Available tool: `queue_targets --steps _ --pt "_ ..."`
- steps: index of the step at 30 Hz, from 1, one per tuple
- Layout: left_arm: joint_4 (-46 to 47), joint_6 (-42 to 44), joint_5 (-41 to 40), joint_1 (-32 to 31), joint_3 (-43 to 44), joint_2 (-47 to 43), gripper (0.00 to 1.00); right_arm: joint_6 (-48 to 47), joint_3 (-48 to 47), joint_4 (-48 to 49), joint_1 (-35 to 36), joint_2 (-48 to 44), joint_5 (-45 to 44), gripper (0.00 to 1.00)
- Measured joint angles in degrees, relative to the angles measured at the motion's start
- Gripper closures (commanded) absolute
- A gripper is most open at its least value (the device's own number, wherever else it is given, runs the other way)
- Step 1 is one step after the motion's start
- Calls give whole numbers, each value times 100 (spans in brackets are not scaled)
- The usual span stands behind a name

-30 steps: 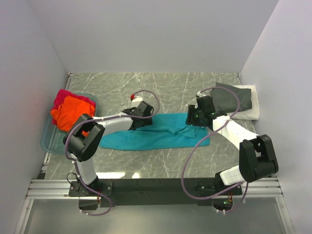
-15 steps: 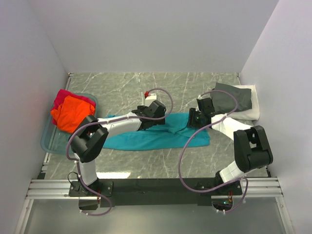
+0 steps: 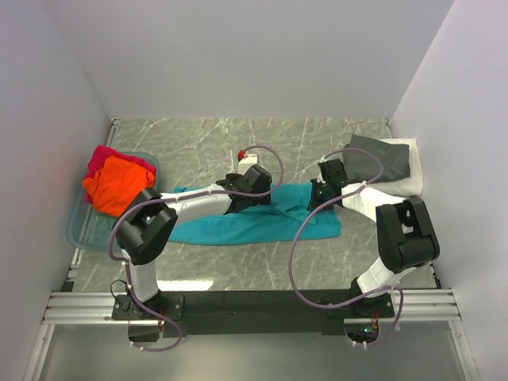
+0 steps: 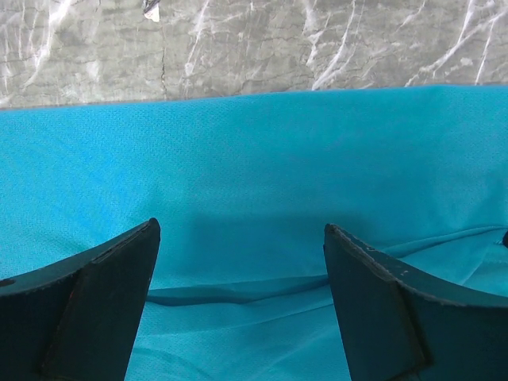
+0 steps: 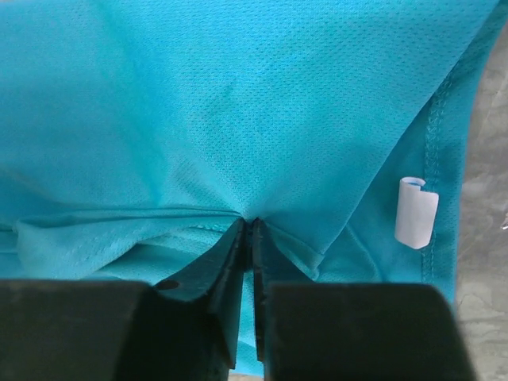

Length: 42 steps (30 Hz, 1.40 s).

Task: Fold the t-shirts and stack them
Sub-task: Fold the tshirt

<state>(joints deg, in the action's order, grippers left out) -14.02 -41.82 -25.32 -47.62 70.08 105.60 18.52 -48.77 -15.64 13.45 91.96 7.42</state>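
Observation:
A teal t-shirt [image 3: 238, 226] lies as a long band across the middle of the table. My left gripper [image 3: 268, 194] hovers low over its upper middle part. In the left wrist view that gripper [image 4: 240, 226] is open, with only teal cloth [image 4: 262, 159] and a shallow crease below it. My right gripper [image 3: 321, 198] is at the shirt's right end. In the right wrist view it [image 5: 252, 221] is shut on a pinched fold of the teal cloth [image 5: 198, 103], near a hem with a white label [image 5: 417, 210].
An orange shirt [image 3: 115, 186] and a magenta-red one [image 3: 101, 156] sit bunched in a clear bluish tub [image 3: 75, 230] at the left. A dark grey shirt [image 3: 381, 163] lies on a white one [image 3: 409, 184] at the back right. Walls close in on three sides.
My left gripper has moved right along the teal shirt and stays open. My right gripper has shifted slightly and shut on the cloth at the shirt's right end.

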Motion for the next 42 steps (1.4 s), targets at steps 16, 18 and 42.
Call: queue_targets --steps 16,18,42 --pt "103 2 313 -61 439 358 10 9 308 -415 216 -1484 -28 83" --pt "127 2 389 -90 603 490 10 11 424 -501 286 -1491 -31 80" --pt "739 81 986 -505 190 708 11 208 619 -501 -164 -1169 -190 46"
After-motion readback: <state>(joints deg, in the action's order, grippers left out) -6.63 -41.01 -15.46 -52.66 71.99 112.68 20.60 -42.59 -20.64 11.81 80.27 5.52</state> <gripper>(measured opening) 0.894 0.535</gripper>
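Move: In the right fingers is the loose edge of the t-shirt's folded-over layer, to be taken to the t-shirt's near edge, some 8 cm back. The white tag lies about 5 cm right and 1 cm ahead of this hand, the grey t-shirt about 13 cm ahead and 15 cm right, near its height. For the left hand, a nearer stretch of the loose edge lies roughly 7 cm right, 3 cm back and 6 cm below. Lifting about 6 cm with the loose edge pinched, the right hand draws back some 7 cm towards the t-shirt's near edge, sinking partway, then opens to about half and returns forward, right and down over the cloth. The left hand, fingers staying wide open, goes right about 7 cm towards the loose edge, then also back and down some 3 cm, turning slightly clockwise. ##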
